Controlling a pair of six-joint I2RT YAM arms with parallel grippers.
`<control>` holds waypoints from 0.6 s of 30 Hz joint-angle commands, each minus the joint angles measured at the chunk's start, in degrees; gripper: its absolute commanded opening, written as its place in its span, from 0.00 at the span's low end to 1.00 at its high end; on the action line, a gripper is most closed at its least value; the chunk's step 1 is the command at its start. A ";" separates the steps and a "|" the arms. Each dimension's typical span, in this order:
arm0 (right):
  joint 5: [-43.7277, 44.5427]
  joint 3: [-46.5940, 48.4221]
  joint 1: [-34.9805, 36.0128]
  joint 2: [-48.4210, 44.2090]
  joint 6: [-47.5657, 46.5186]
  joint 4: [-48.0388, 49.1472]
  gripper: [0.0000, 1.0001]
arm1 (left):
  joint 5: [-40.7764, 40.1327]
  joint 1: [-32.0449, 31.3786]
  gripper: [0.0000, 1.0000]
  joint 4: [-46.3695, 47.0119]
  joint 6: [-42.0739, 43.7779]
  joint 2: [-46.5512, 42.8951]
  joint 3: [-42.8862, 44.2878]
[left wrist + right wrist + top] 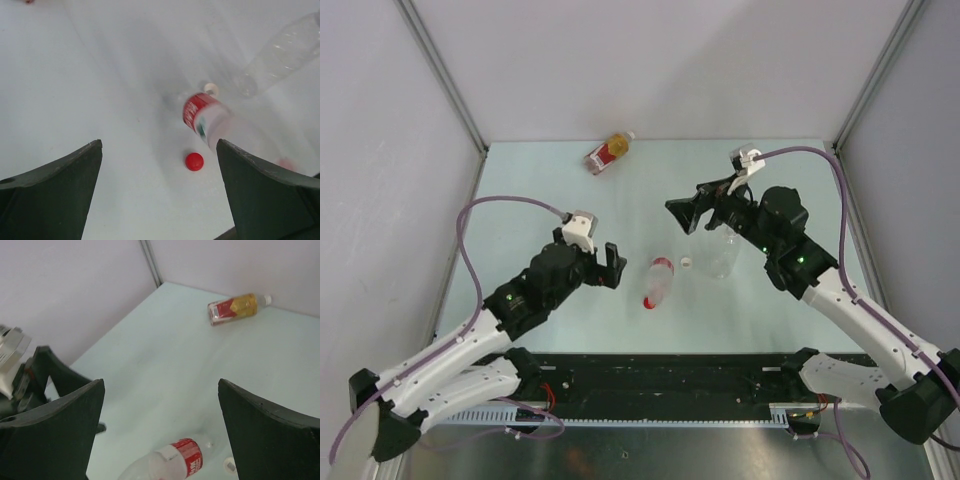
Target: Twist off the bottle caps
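The bottle with the red-white label (pixel 658 282) is tilted mid-table, also in the left wrist view (pixel 206 116) and the right wrist view (pixel 172 463). A red cap (pixel 194 161) lies loose beside it. A white cap (pixel 687 263) lies loose between it and the clear unlabelled bottle (pixel 723 254). The amber bottle (pixel 609 152) lies at the far edge with a white cap (pixel 267 299) on its neck. My left gripper (pixel 610 265) is open and empty, left of the labelled bottle. My right gripper (pixel 695 213) is open and empty, raised behind the clear bottle.
Grey walls with metal corner posts (pixel 445 80) close in the pale table (pixel 540 190) on three sides. A black rail (pixel 670 372) runs along the near edge between the arm bases.
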 commanded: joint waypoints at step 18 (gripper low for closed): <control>-5.53 1.78 -5.64 -0.44 0.68 -13.19 0.99 | 23.15 24.26 0.99 -1.73 5.42 33.59 24.15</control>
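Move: The juice bottle lies on its side near the far edge, almost straight ahead of the left hand: roughly 38 cm out, 4 cm left and 15 cm lower. Nearer, to this hand's right, are the loose red-label bottle (about 10 cm right, 5 cm ahead), the red cap (7 cm right, 2 cm ahead) and the white cap (15 cm right, 10 cm ahead). From the right hand the juice bottle is some 32 cm ahead, 19 cm left and 30 cm below. Towards the juice bottle lying far out, the left hand travels about 10 cm forward, sinking 4 cm early on and then running nearly level, while its fingers tip down some 15 degrees. The empty right hand sinks about 5 cm, drifts 2 cm to its right and tips down about 10 degrees. Both grippers stay wide open and neither touches anything. ##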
